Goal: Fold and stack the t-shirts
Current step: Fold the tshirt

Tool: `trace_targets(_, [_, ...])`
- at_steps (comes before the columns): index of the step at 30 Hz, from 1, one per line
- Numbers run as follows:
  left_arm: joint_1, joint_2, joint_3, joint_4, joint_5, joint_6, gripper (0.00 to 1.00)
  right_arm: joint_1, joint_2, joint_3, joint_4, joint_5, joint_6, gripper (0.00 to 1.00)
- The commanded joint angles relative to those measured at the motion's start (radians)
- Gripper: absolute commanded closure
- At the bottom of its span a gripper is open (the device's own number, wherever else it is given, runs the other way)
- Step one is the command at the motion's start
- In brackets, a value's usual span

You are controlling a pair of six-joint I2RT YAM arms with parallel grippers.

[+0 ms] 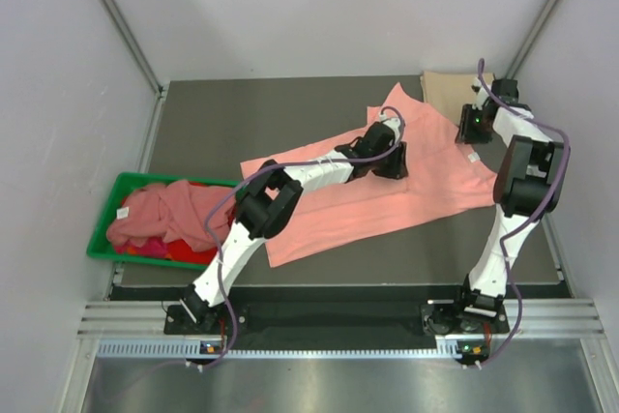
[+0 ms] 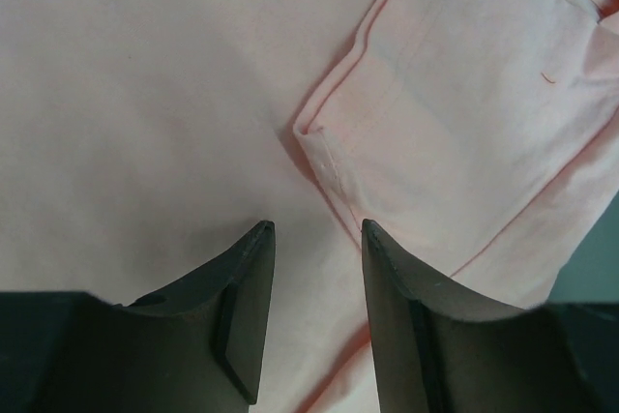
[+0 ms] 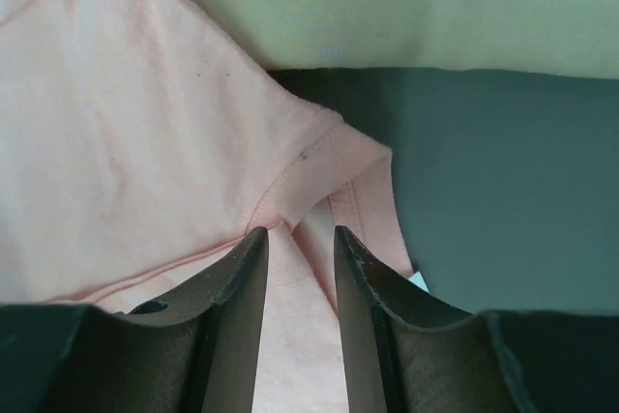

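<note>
A salmon-pink t-shirt [image 1: 329, 215] lies spread across the dark table [image 1: 222, 123]. My left gripper [image 1: 395, 167] hovers low over its upper middle. In the left wrist view the jaws [image 2: 317, 227] stand open above flat cloth [image 2: 145, 94], just short of a hemmed sleeve edge [image 2: 334, 108]. My right gripper [image 1: 471, 140] is at the shirt's right edge. Its fingers [image 3: 295, 231] stand apart, tips down on the ribbed neck edge [image 3: 329, 157], with cloth lying in the gap. A folded tan t-shirt [image 1: 447, 92] [image 3: 406, 7] rests at the back right corner.
A green bin [image 1: 102, 239] at the left edge holds a heap of pink shirts [image 1: 160, 215] and some red cloth [image 1: 179, 253]. A small white tag [image 3: 418, 282] pokes out beside the right fingers. Grey walls close in the table on three sides.
</note>
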State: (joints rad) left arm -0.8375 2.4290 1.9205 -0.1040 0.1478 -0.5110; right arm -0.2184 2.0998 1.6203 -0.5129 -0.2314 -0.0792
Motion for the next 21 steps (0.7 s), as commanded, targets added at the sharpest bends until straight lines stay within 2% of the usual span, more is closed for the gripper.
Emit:
trace_targets(1, [0.005,0.027,0.067,0.067,0.018,-0.012,0.54,0.01,0.034,0.047,0.008,-0.029,-0.028,0.66])
trace_targets(8, [0.005,0.051,0.08,0.067,0.022,-0.009,0.57,0.016,0.054,0.039,0.014,-0.068,-0.034,0.7])
trace_targets(12, [0.006,0.053,0.081,0.07,0.041,-0.011,0.77,0.021,0.049,0.026,0.024,-0.054,-0.036,0.76])
trace_targets(13, [0.005,0.053,0.081,0.072,0.05,-0.012,0.87,0.021,0.048,0.027,0.024,-0.049,-0.036,0.81])
trace_targets(15, [0.005,0.05,0.081,0.076,0.061,-0.015,0.99,0.021,0.042,0.026,0.025,-0.039,-0.034,0.87])
trace_targets(16, [0.006,0.048,0.083,0.078,0.068,-0.021,1.0,0.021,0.036,0.026,0.028,-0.037,-0.033,0.93])
trace_targets(19, [0.005,0.042,0.083,0.087,0.087,-0.034,1.0,0.022,0.026,0.027,0.033,-0.032,-0.03,1.0])
trace_targets(21, [0.006,0.041,0.084,0.087,0.096,-0.04,1.0,0.022,0.019,0.027,0.03,-0.026,-0.025,1.0])
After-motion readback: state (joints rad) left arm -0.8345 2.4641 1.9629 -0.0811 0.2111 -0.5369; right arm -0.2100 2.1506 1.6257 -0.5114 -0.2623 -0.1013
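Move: The folded t-shirt's flap has its short edge right under the left fingers, about 1 cm to the right and 1 below; its corner is roughly 3 cm ahead and 2 to the right of the left hand. Its other gripping spot, a layered seam, lies some 2 cm under the right hand and 1 to its left. From the right hand, the white tag is about 3 cm back and 4 right, and the beige cloth's middle about 14 ahead and 2 left. The t-shirt gets pinched at two places: the right hand drops about 2 cm onto the layered seam, drifting a little left, then shuts its part-open fingers on the cloth there. The left hand, already down at the flap's short edge, creeps some 1 cm to the right and closes its fingers fully on that edge. ##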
